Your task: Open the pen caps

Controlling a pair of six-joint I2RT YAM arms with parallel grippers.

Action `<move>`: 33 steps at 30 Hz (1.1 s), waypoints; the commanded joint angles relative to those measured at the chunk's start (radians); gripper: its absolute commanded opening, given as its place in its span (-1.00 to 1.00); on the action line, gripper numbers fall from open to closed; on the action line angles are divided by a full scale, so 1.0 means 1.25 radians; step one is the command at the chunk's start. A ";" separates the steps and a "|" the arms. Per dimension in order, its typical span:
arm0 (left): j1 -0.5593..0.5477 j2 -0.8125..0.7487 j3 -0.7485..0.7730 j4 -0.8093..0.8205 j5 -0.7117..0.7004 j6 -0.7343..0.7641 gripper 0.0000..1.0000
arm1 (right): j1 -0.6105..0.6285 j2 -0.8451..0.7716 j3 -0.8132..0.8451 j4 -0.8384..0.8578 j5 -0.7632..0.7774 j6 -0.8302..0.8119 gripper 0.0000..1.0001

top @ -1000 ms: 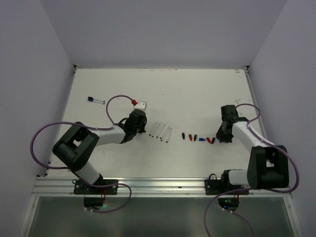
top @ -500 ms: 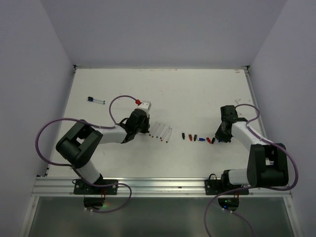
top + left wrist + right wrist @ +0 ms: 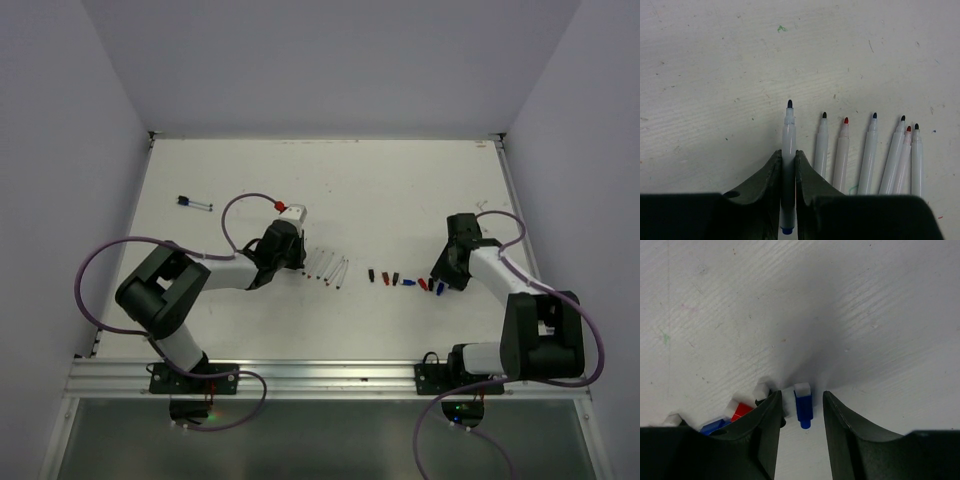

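Observation:
In the left wrist view my left gripper (image 3: pixel 788 152) is shut on a white pen (image 3: pixel 789 130) with a bare dark-blue tip, its jaws tight against both sides of the barrel. That pen lies parallel to several uncapped pens (image 3: pixel 871 150) on its right. From above, my left gripper (image 3: pixel 290 262) sits at the left end of the pens (image 3: pixel 325 268). My right gripper (image 3: pixel 800 394) is open, and a blue pen cap (image 3: pixel 803 410) lies loose on the table between its fingers. Red (image 3: pixel 741 410) and blue (image 3: pixel 715 425) caps lie to its left. The cap row (image 3: pixel 400 280) ends at my right gripper (image 3: pixel 440 285).
Two capped pens lie at the far left of the white table (image 3: pixel 380 190). A white block with a red connector (image 3: pixel 288 211) sits just behind my left wrist, with a purple cable (image 3: pixel 232 205) looping from it. Walls close in on three sides.
My right jaws have opened and a blue cap now lies on the table at the right end of the cap row. The left wrist edged slightly right, then held still.

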State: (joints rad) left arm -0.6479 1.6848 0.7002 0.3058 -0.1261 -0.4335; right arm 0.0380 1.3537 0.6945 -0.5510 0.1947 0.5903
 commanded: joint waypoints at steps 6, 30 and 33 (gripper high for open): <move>0.005 -0.004 0.019 -0.035 -0.005 -0.019 -0.54 | -0.003 -0.045 -0.002 0.006 -0.016 -0.005 -0.11; 0.005 -0.171 0.093 -0.162 -0.077 0.014 0.15 | -0.002 -0.210 0.190 -0.092 -0.072 -0.066 0.59; 0.018 -0.186 0.140 -0.228 -0.110 -0.014 0.24 | -0.001 -0.209 0.208 -0.081 -0.125 -0.067 0.63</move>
State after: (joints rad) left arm -0.6460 1.4921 0.7986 0.0998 -0.1963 -0.4309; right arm 0.0380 1.1030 0.9051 -0.6392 0.1108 0.5297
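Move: The blue-ended pen lies between the left gripper's barely parted pads, right at the hand point and about 1 cm down. The black-ended pen beside it is some 2 cm to the right, the red-ended one about 4 cm right, and the still-capped pens about 14 cm ahead and 25 cm left. For the right gripper, the blue cap stands free between its fingers, about 1 cm below, with the black cap 2 cm left of it and 1 cm ahead, and the red cap 4 cm left and 1 cm ahead. Hold the left gripper at the end of the pen row while its fingers open off the blue-ended pen, ease it slightly back and left, then lift it about 8 cm, opening further. Meanwhile raise the right gripper straight off the blue cap, some 13 cm up and a little forward, swinging its fingertips forward about 20 degrees and spreading them wide. ##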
